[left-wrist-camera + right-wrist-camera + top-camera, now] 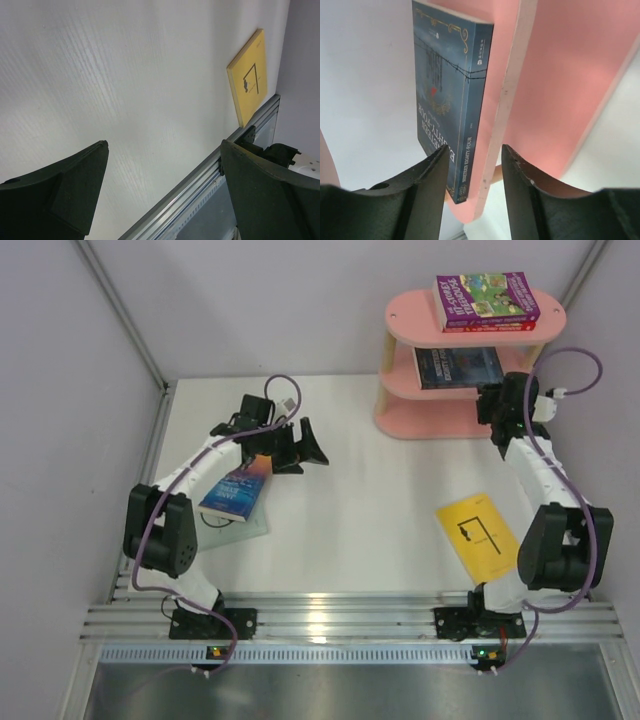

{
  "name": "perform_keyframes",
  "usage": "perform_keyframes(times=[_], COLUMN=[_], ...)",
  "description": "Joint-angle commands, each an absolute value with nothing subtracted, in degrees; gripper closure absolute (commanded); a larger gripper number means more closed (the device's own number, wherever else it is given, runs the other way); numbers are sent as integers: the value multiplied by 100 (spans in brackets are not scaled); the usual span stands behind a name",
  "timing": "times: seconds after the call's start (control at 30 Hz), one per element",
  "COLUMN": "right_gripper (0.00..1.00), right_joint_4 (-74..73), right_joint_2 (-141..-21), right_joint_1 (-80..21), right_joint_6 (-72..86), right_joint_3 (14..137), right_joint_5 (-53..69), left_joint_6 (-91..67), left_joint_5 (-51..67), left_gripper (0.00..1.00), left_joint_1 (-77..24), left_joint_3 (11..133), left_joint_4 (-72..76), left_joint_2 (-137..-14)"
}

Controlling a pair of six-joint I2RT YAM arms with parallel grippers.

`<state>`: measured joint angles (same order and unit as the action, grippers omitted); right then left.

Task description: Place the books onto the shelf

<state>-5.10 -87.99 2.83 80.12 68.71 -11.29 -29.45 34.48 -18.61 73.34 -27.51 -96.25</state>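
Observation:
The pink shelf (400, 315) stands at the back right. On its top board a purple-green book (485, 295) lies on a red one (495, 327). A dark navy book (458, 366) (442, 75) lies flat on the middle board (555, 75). My right gripper (492, 405) (475, 152) is open at that board's right end, its jaws straddling the book's corner and the board's edge without pinching them. My left gripper (312, 447) (165, 145) hangs wide open over bare table. Under the left arm a blue-orange book (238, 490) rests on a pale grey-green one (250, 527). A yellow book (478, 533) (247, 82) lies by the right arm.
Grey walls close in the table on the left, back and right. An aluminium rail (350, 620) (200, 190) runs along the near edge, carrying both arm bases. The right arm's cable (570, 355) loops beside the shelf.

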Motion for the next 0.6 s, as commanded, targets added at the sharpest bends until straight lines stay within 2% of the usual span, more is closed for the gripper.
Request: perform_keyframes(times=[0.0,0.27,0.47,0.53,0.57], right_gripper=[53,32,24,12,9], right_joint_4=[-975,-2179,-3181,-3436,-3619], right_joint_2=[-8113,-7225,-6996,-6978,-7005], right_joint_1=[536,1616,2714,3066,3189], right_joint_6=[7340,5830,4765,4449,4360], right_joint_3=[6891,6294,5793,5617,5564], right_joint_5=[-721,676,1028,932,940], left_joint_6=[-3085,-3340,-3428,-3480,-3524], left_joint_5=[3392,3454,3700,3709,3709], left_gripper=[2,1,1,2,2], left_joint_1=[-1881,-1890,-1907,-1925,-1960], left_joint_3=[7603,7339,6803,6540,6426], left_joint_4=[-2602,-2444,-2224,-2119,-2057], left_joint_2=[-9176,-8702,-8377,-8306,-8227])
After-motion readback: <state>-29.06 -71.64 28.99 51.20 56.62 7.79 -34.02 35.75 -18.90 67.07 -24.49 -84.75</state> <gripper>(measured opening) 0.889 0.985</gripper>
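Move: Behind and below the right hand lies the yellow book, about 25 cm back towards the base, 3 cm to the right and 23 cm lower. The Nineteen Eighty-Four book sits on the middle shelf some 14 cm ahead of that hand, 3 cm left and 5 cm lower; the purple book tops the stack about 17 cm straight ahead and 12 cm higher. From the left hand, the yellow book is roughly 41 cm right, 10 cm back and 14 cm down. Backing away from the shelf with speeding travel, the empty right hand goes about 16 cm back and 10 cm right, first rising some 3 cm, then dropping about 10 cm towards the yellow book's level. Its fingers tip down some 20 degrees and spread from half open to nearly wide. The empty, open left hand rises about 5 cm, then draws back 3 cm. ##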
